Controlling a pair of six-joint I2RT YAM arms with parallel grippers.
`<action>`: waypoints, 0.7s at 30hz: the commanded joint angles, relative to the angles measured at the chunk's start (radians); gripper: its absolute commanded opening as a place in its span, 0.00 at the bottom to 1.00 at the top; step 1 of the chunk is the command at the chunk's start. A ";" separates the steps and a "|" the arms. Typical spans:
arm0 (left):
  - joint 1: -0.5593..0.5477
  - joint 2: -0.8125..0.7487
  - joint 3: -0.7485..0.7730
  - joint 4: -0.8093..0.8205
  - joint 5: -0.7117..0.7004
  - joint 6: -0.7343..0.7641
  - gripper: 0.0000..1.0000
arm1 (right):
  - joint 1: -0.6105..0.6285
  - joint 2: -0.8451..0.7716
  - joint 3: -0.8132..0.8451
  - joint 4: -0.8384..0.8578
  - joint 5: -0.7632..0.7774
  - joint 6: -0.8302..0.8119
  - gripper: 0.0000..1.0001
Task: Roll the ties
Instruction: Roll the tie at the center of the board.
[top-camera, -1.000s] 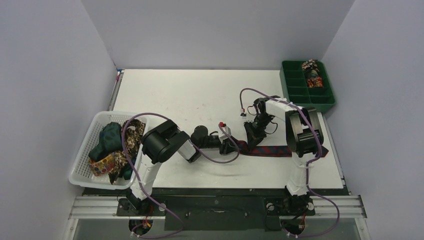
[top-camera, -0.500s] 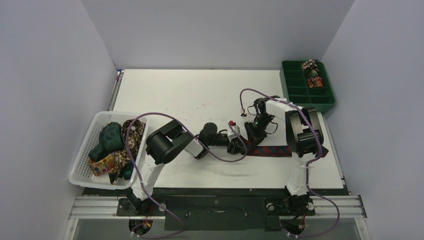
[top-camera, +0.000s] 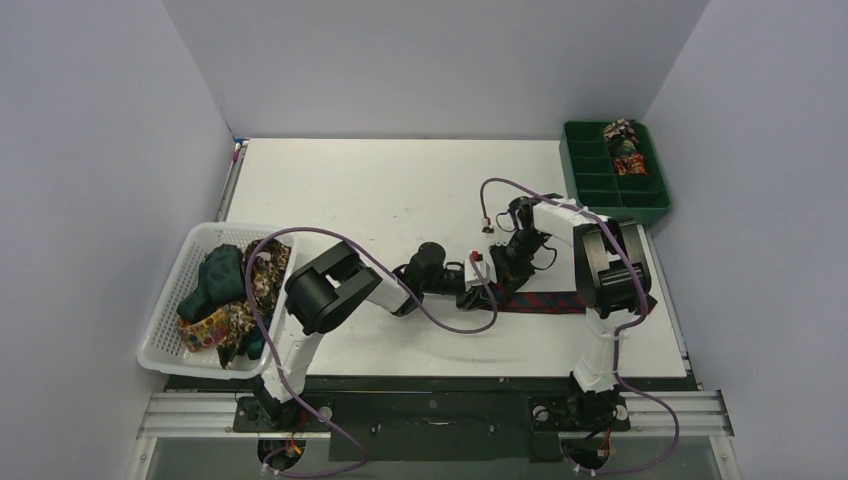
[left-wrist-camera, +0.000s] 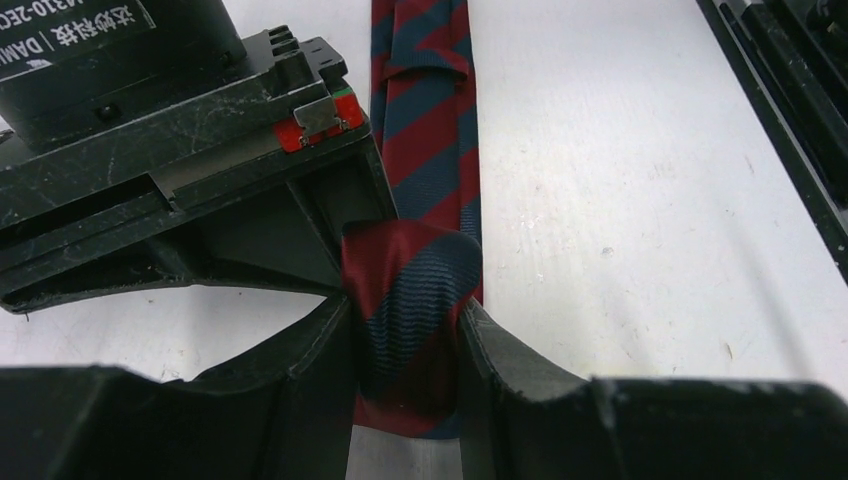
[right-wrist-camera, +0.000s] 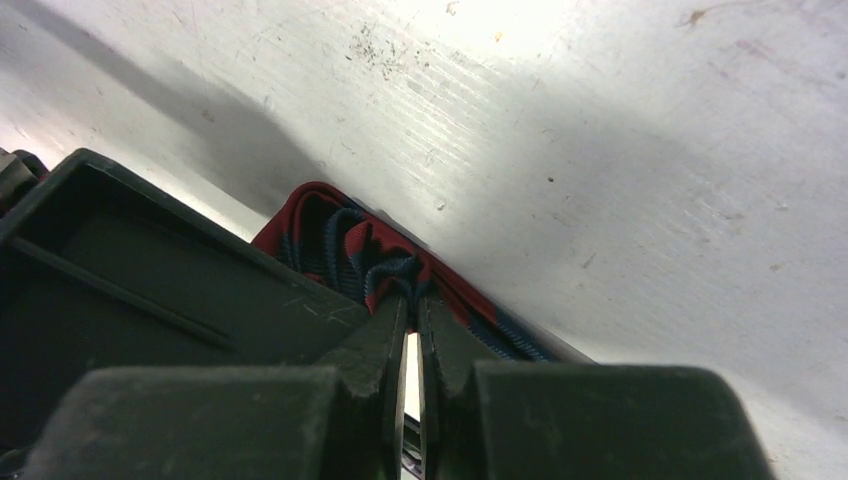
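Note:
A navy tie with red diagonal stripes (top-camera: 548, 300) lies flat along the table's near right. Its left end is wound into a small roll (left-wrist-camera: 412, 290). My left gripper (top-camera: 487, 291) is shut on that roll, one finger on each side (left-wrist-camera: 405, 325). The flat length (left-wrist-camera: 425, 140) runs away from the roll. My right gripper (top-camera: 503, 268) stands just behind, and its shut tips (right-wrist-camera: 410, 300) pinch a fold at the roll's edge (right-wrist-camera: 330, 240). More ties (top-camera: 228, 290) are heaped in the basket.
A white mesh basket (top-camera: 165, 325) sits at the table's left edge. A green compartment tray (top-camera: 598, 190) at the far right corner holds rolled ties (top-camera: 625, 150) in its back cells. The right arm's elbow (top-camera: 605, 270) covers part of the flat tie.
My left gripper has moved right along the tie, closing up against the right gripper. The right gripper has stayed almost where it was.

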 joint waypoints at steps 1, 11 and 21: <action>-0.025 0.059 0.012 -0.496 -0.121 0.113 0.13 | 0.013 -0.005 -0.055 0.088 0.032 -0.043 0.04; -0.013 0.115 0.161 -0.815 -0.087 0.163 0.11 | -0.116 -0.044 0.025 -0.145 -0.050 -0.206 0.32; -0.014 0.135 0.230 -0.921 -0.118 0.219 0.11 | -0.208 -0.085 0.096 -0.295 -0.277 -0.253 0.59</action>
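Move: The left fingers already hold the tie's roll, its middle about 1 cm to the right of their pads. The flat strip still to be rolled lies on the board, its visible middle roughly 10 cm to that hand's right and 2 cm lower. From the right hand, which pinches the tie just beside the roll, that strip's middle is some 7 cm to the right, about 1 cm back and 1 cm down; the roll sits about 3 cm to its left, nearly level. Keep the left grip on the roll while you sink it a little over 1 cm, ease it about as far right along the tie, and tip the fingertips down some 15 degrees. Meanwhile open the right gripper to let go of the tie, draw it about 5 cm right over the strip, then raise it about 4 cm, opening wider. ##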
